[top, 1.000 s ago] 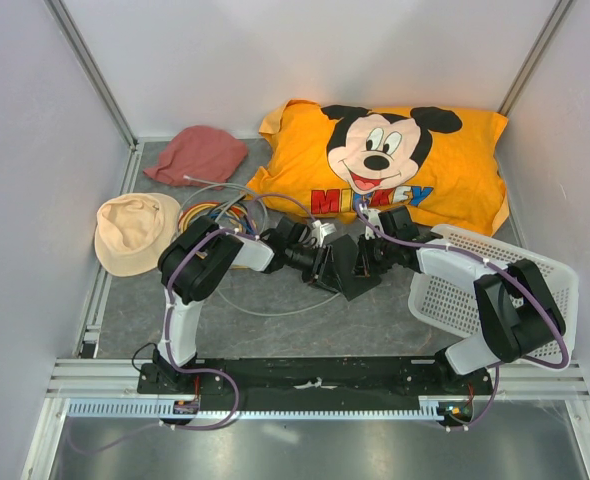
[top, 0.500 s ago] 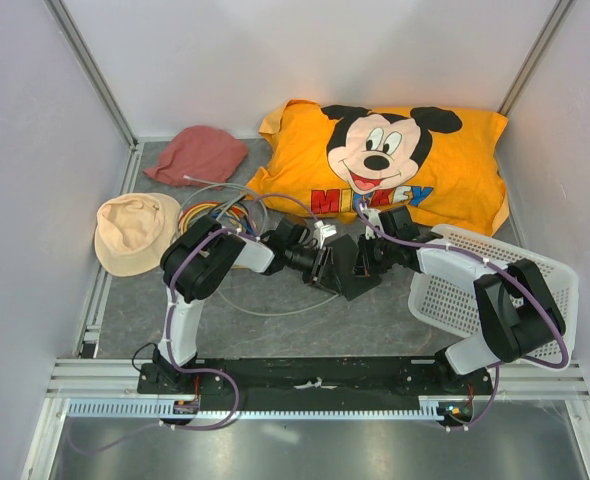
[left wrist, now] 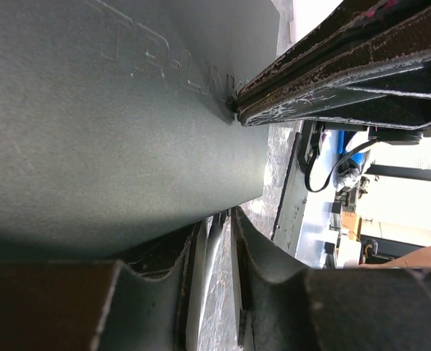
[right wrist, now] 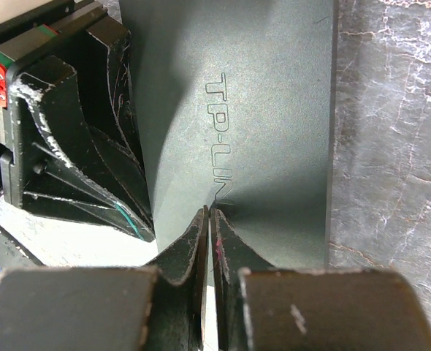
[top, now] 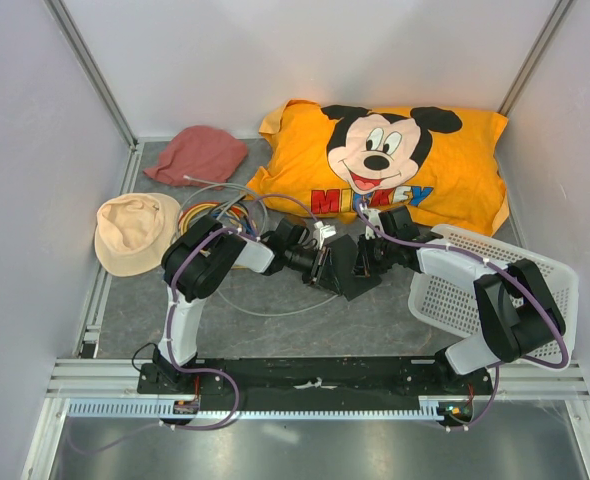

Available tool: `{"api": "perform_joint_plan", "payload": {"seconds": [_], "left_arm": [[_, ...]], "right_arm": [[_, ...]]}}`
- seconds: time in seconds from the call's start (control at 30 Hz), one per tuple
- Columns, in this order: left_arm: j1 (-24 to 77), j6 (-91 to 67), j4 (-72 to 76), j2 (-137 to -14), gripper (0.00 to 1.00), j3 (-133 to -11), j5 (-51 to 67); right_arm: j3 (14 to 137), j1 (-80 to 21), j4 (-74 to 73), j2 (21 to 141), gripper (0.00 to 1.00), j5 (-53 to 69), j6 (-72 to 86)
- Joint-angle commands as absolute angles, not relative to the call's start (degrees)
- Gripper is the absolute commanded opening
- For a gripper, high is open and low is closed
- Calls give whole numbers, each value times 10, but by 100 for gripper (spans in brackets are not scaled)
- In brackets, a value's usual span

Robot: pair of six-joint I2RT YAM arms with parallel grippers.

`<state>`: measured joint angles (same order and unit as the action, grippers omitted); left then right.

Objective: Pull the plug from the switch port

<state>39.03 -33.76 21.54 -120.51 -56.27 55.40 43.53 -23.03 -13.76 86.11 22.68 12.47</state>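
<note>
The switch (top: 350, 268) is a flat matte black box lying on the table between my two arms. Seen close, the switch (right wrist: 259, 110) shows raised lettering on its top. My right gripper (right wrist: 210, 212) is shut, its tips pressed together on that top just below the lettering. My left gripper (left wrist: 218, 219) sits at the edge of the switch (left wrist: 113, 131). Its jaws stand narrow around a pale plug (left wrist: 209, 234) there. From above, the left gripper (top: 323, 262) and the right gripper (top: 367, 258) meet over the box, and the port is hidden.
An orange Mickey pillow (top: 385, 165) lies just behind the switch. A white mesh basket (top: 495, 290) stands at the right. A red hat (top: 197, 155), a cream hat (top: 135, 232) and coiled coloured cables (top: 210, 212) are at the left. A grey cable (top: 265, 310) loops in front.
The left jaws have drawn closer together at the switch's edge. Both arms stay almost where they were, and the switch has not shifted.
</note>
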Motion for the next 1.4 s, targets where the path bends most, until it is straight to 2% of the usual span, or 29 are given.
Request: {"api": "perform_joint_plan", "payload": {"seconds": [0.0, 0.07, 0.1, 0.13, 0.23, 0.43, 0.87, 1.37], "left_arm": [[398, -300, 165, -1237, 25, -555, 512], [398, -302, 160, -1237, 21, -560, 514], [398, -304, 158, -1239, 13, -562, 517], [398, -303, 156, -1240, 9, -567, 519], [398, -293, 137, -1244, 2, -577, 515], [398, -194, 7, -1259, 2, -624, 511], [396, 15, -126, -1222, 2, -592, 501], [394, 55, -170, -1183, 2, -592, 520]], "right_arm": [[403, -236, -167, 889, 11, 202, 121], [403, -236, -166, 890, 11, 202, 122], [402, -236, -165, 891, 12, 202, 122], [402, -236, -164, 890, 12, 203, 122], [401, -236, -163, 892, 12, 202, 122], [402, -236, -163, 897, 12, 191, 124], [443, -236, -169, 938, 11, 151, 90], [459, -236, -170, 942, 11, 135, 61]]}}
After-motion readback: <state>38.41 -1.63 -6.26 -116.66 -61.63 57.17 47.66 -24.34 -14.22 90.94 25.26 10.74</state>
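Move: The plug sits in the switch's near edge right at my left fingertips, about 1 cm to the right, level with them. The switch's middle is some 6 cm ahead and 5 cm right of my left hand, and the grey cable's slack trails about 12 cm left and 5 cm back. From my right hand, on the switch's top, the plug is roughly 5 cm back, 6 cm left and 2 cm lower; the switch's middle is about 2 cm ahead and 2 cm left. I close my nearly shut left fingers on the plug's cable end, then turn that wrist about 20 degrees, partly clockwise, and pull about 3 cm left and 1.5 cm back, away from the basket side. My right hand, fingers almost shut, keeps its tips on the switch's top, shifting a centimetre forward, then about 1.5 cm left. ##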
